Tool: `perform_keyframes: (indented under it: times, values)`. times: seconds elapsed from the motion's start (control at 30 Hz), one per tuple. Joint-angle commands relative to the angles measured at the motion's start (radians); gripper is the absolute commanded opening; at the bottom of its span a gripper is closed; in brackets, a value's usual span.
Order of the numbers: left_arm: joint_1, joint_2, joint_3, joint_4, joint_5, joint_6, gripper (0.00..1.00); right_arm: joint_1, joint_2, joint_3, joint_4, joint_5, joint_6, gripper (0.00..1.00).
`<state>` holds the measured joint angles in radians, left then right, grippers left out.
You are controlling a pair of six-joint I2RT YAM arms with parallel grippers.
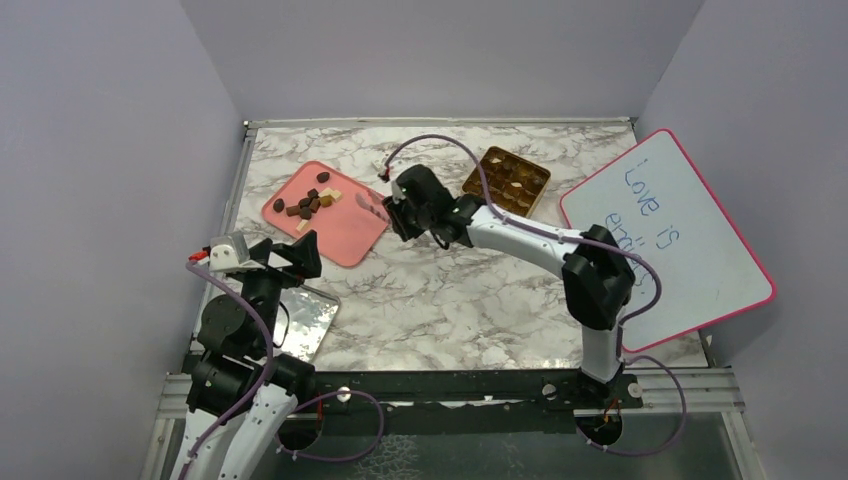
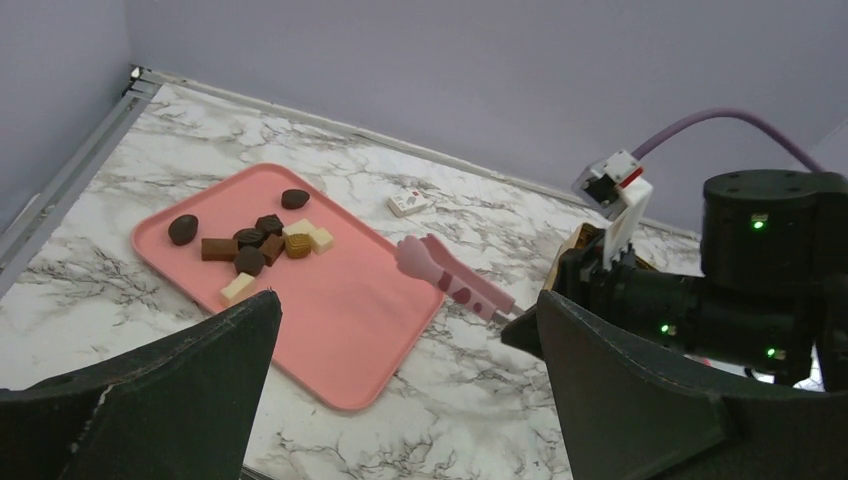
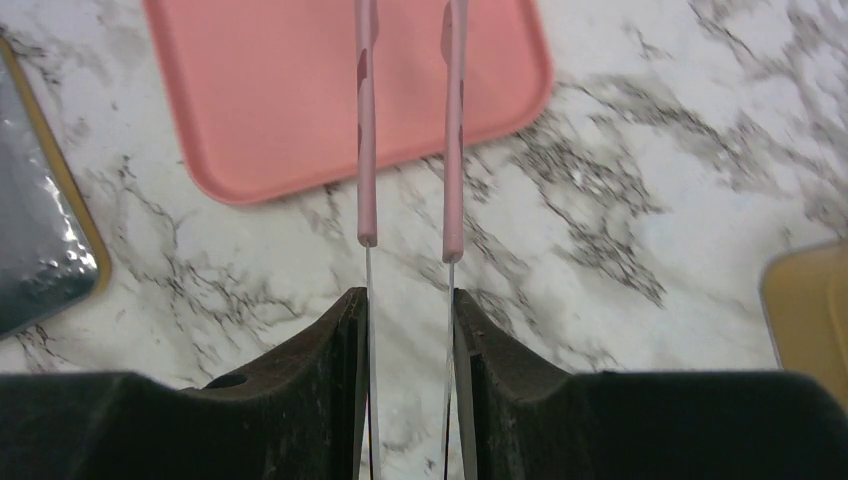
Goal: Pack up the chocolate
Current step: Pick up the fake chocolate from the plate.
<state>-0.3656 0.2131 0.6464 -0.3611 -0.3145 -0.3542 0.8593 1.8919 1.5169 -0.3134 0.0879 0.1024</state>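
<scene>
Several pieces of chocolate [image 1: 308, 203], mostly dark brown with a few cream ones, lie bunched on the far left part of a pink tray [image 1: 345, 238]. The left wrist view shows the same chocolate [image 2: 250, 245] on the tray [image 2: 340, 320]. My right gripper [image 3: 410, 300] is shut on the thin metal ends of the pink tweezers [image 3: 366, 130]. Their tips [image 2: 415, 255] reach over the tray's right side, apart from the pieces, with nothing between them. My left gripper [image 2: 407, 300] stands wide open and empty, near the tray's near corner.
A gold box [image 1: 507, 180] with gridded compartments sits at the back right, beyond the right arm. A whiteboard [image 1: 670, 240] leans at the right edge. A shiny silver lid [image 1: 310, 320] lies beside the left arm. A small white packet [image 2: 408, 202] rests behind the tray.
</scene>
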Motion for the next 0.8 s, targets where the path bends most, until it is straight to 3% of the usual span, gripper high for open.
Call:
perform_keyframes:
  times: [0.0,0.37,0.77]
  values:
    - [0.007,-0.025,-0.001,0.005,-0.054,0.000,0.99,0.088,0.112,0.113,0.124,0.056,-0.107,0.38]
    - [0.007,-0.037,0.006,-0.006,-0.058,-0.002,0.99,0.132,0.351,0.371,0.118,0.097,-0.204,0.40]
    - [0.007,-0.037,0.004,-0.008,-0.046,-0.005,0.99,0.132,0.450,0.467,0.112,0.136,-0.280,0.40]
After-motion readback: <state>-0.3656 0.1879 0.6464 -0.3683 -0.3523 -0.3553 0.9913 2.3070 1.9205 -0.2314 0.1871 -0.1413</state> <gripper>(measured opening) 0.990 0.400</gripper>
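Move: The tan ridged chocolate lies about 18 cm to the left of my right hand, 8 cm farther out and some 13 cm below. A cream cube sits 3 cm to the right of that chocolate and 1 cm beyond it; a brown square piece is 3 cm to its left and about 1 cm nearer me. From my left hand the tan chocolate is roughly 22 cm ahead, 3 cm left and 30 cm down. I sweep my right hand about 11 cm to the left over the pink plate, still gripping the pink tongs, then ease it forward and down some 4 cm as the sweep dies out. The wrist turns about 10 degrees counter-clockwise and tips the tongs more steeply down, taking their parted prongs around the tan ridged chocolate beside the cream cube; my grip stays the same. ##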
